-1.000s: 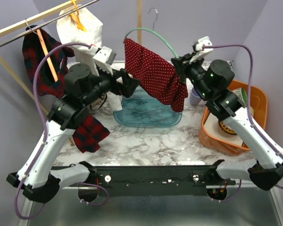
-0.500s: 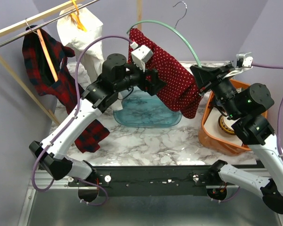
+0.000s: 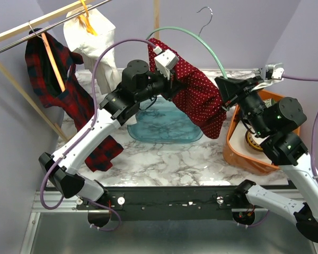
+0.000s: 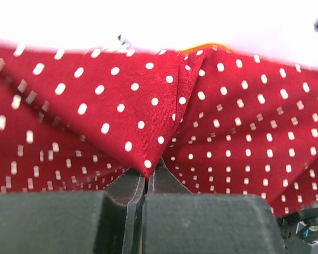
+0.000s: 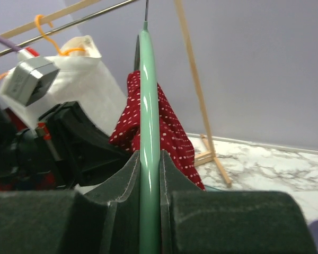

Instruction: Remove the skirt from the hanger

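A red skirt [image 3: 199,92] with white dots hangs over a mint-green hanger [image 3: 193,33] held in the air above the table. My left gripper [image 3: 175,87] is shut on a fold of the skirt [image 4: 148,127], the cloth pinched between its fingertips [image 4: 128,182]. My right gripper [image 3: 226,90] is shut on the hanger's green arm [image 5: 148,159], which runs up between its fingers [image 5: 124,180]. The skirt [image 5: 153,124] shows behind the hanger in the right wrist view. The hanger's metal hook [image 3: 204,11] points up, free of the rail.
A clothes rail [image 3: 42,26] at the back left carries a plaid garment [image 3: 53,74] and a white garment [image 3: 93,39]. A blue glass tray [image 3: 164,124] lies mid-table. An orange basket [image 3: 259,153] stands at the right.
A second ago the hanger was lower and further left. Both grippers have carried the hanger and skirt up and to the right, and the left arm reaches further toward the centre.
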`<state>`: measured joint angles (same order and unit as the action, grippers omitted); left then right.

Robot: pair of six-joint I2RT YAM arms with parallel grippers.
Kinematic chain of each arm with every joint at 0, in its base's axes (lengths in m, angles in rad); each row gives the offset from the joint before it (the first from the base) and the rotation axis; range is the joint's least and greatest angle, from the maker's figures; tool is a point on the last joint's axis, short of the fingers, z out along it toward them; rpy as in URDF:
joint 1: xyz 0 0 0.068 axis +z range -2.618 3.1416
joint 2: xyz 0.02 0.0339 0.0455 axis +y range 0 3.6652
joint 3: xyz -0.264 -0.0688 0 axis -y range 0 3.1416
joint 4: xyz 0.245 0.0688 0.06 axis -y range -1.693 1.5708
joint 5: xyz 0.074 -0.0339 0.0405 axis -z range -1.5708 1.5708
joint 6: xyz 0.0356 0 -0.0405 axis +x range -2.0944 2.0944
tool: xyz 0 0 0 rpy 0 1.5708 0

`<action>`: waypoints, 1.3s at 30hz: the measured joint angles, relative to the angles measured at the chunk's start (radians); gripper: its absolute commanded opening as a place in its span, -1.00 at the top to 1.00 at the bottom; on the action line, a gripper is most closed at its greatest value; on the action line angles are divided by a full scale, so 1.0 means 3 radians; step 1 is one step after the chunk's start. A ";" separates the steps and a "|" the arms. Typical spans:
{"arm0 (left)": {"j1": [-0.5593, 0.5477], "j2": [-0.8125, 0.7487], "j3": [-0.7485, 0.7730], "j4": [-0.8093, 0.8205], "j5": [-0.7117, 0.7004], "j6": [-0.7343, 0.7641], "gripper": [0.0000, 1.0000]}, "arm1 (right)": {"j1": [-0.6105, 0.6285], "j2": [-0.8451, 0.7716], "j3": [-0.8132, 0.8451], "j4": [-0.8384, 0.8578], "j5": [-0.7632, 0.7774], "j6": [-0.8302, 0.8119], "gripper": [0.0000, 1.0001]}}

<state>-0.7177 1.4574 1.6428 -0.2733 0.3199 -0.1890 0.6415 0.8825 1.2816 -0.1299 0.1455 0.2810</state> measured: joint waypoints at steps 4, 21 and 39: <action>-0.0003 -0.0145 -0.0170 -0.0038 -0.0095 -0.0048 1.00 | 0.0000 0.0099 0.0031 -0.0003 0.0300 -0.0310 0.99; -0.0015 -0.0679 0.0559 -0.0590 -0.0347 -0.0369 1.00 | -0.0829 0.1021 0.0933 -0.0374 0.0736 -0.0553 0.99; -0.0022 -0.0772 0.0882 -0.0352 -0.0373 -0.0445 1.00 | -0.0971 0.1185 0.1315 -0.0549 0.0788 -0.0540 0.99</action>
<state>-0.7242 1.2259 1.9076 -0.3790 0.2081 -0.3225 0.3500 1.2381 1.6760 -0.2947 0.3820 0.1188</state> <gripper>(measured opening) 0.014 0.211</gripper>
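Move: The left fingers already pinch the red dotted skirt; the green hanger's middle is about 5 cm ahead of them, 2 to the right and 18 above. White trousers hang some 30 cm to their left and 10 farther out, a little higher. The right fingers hold the hanger's end, the skirt's middle roughly 7 cm ahead of them, 12 left and 6 lower; the orange basket is about 11 cm ahead, 25 right and 43 below. Drawing apart, the left hand climbs about 18 cm while pulling back and left, its shut fingers tipping upward and keeping their pinch on the skirt. The right hand carries the hanger end forward at first, then also to the right, turning some 30 degrees clockwise with its grip unchanged. ##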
